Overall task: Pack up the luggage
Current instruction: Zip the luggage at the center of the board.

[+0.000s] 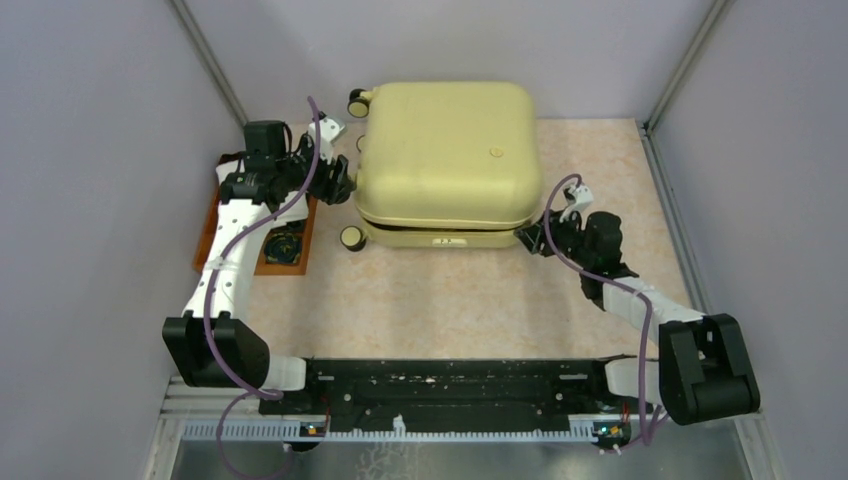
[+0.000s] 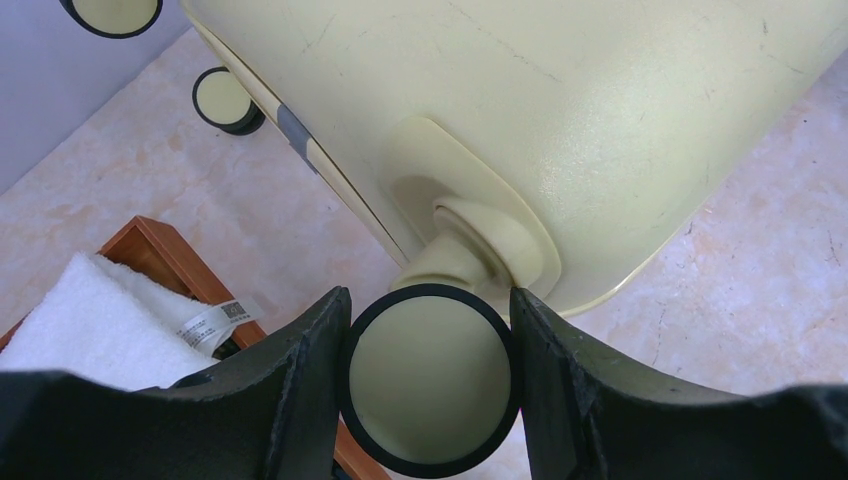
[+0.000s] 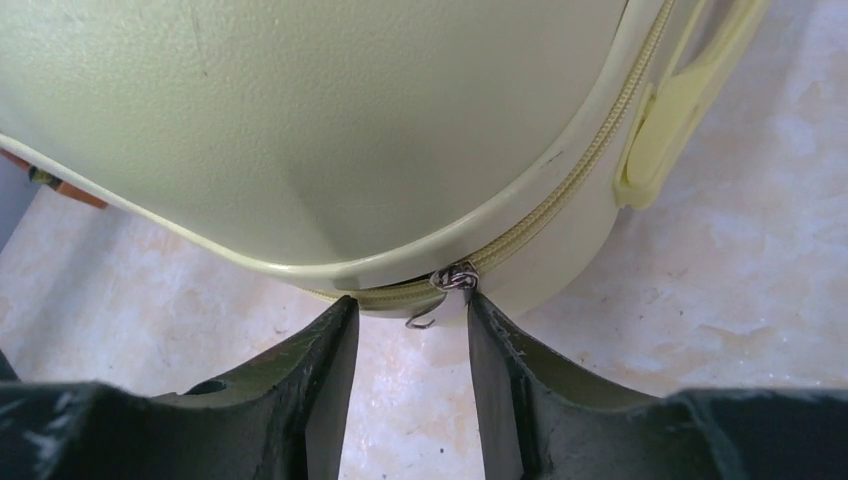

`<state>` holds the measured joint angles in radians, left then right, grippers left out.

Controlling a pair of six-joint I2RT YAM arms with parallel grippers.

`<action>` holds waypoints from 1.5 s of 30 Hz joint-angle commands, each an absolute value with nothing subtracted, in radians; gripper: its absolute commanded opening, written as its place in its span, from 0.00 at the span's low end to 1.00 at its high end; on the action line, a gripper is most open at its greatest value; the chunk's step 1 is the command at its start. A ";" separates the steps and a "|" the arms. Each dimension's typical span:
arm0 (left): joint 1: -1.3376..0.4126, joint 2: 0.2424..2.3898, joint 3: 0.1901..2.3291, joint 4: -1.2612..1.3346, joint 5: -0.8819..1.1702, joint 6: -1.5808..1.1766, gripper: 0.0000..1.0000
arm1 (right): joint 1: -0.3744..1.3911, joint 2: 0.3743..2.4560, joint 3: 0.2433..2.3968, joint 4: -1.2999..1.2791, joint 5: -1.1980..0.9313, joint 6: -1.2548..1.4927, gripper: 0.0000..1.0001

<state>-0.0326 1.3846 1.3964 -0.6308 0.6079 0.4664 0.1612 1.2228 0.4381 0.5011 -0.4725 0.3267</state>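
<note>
The luggage (image 1: 445, 150), a large pale yellow hard-shell suitcase, lies flat with its lid down at the back middle of the table. My left gripper (image 1: 335, 185) is at its left side, shut on one black-rimmed cream wheel (image 2: 430, 385), which fills the gap between both fingers. My right gripper (image 1: 530, 238) is at the front right corner of the luggage (image 3: 300, 120). Its jaws stand open, with a small wire hook between them and the floor beyond. The metal zipper pull (image 3: 455, 279) sits on the zip seam just off the tip of the right finger (image 3: 490, 340), and the small wire hook (image 3: 420, 322) hangs below it.
A wooden tray (image 1: 215, 215) left of the suitcase holds a white towel (image 2: 90, 330) and a dark object (image 1: 283, 245). Other wheels (image 1: 352, 238) (image 1: 357, 101) stick out on the left side. A side handle (image 3: 670, 110) shows on the shell. Walls close in left, right and behind.
</note>
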 commanded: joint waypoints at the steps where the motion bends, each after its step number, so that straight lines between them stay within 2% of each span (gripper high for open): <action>1: -0.036 1.308 1.425 -0.514 0.660 0.469 0.00 | 0.192 1.221 0.504 0.550 -0.400 0.361 0.43; 4: -0.035 1.305 1.423 -0.516 0.658 0.473 0.00 | 0.191 1.232 0.506 0.558 -0.374 0.373 0.41; 10: -0.036 1.299 1.422 -0.518 0.651 0.483 0.00 | 0.192 1.259 0.508 0.562 -0.339 0.387 0.28; 11: -0.036 1.298 1.423 -0.518 0.652 0.482 0.00 | 0.192 1.263 0.508 0.557 -0.326 0.393 0.28; 15: -0.035 1.299 1.424 -0.518 0.654 0.484 0.00 | 0.192 1.269 0.514 0.512 -0.279 0.384 0.42; 21: -0.035 1.299 1.432 -0.522 0.652 0.484 0.00 | 0.190 1.264 0.518 0.526 -0.268 0.361 0.46; 23: -0.034 1.297 1.434 -0.523 0.651 0.484 0.00 | 0.185 1.271 0.524 0.551 -0.299 0.349 0.44; 30: -0.032 1.294 1.441 -0.529 0.641 0.489 0.00 | 0.161 1.279 0.518 0.633 -0.359 0.376 0.21; 38: -0.032 1.303 1.454 -0.529 0.640 0.486 0.00 | 0.149 1.263 0.501 0.614 -0.352 0.359 0.01; 45: -0.033 1.302 1.451 -0.531 0.643 0.484 0.00 | 0.141 1.238 0.494 0.577 -0.361 0.339 0.00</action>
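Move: The zip slider, its pull dangling just at my right hand's half-open fingertips, sits about 2 cm ahead of that hand, neither left nor right of it and level with it, at the luggage's near right corner. The carry handle is some 12 cm ahead and 3 cm right, about level; the front latch is about 13 cm left, no farther out, 3 cm lower. From my left hand the slider lies roughly 31 cm right, 5 cm back and 12 cm lower. I work my right fingertips in at the zip slider on the corner, easing forward about 2 cm and a little to the right while the wrist turns some 5 to 10 degrees clockwise. The fingers narrow partway, reopen, then shut completely with their tips just below the slider, against the seam, and the pull outside them. My left hand stays still and keeps its grip on the upper wheel. ##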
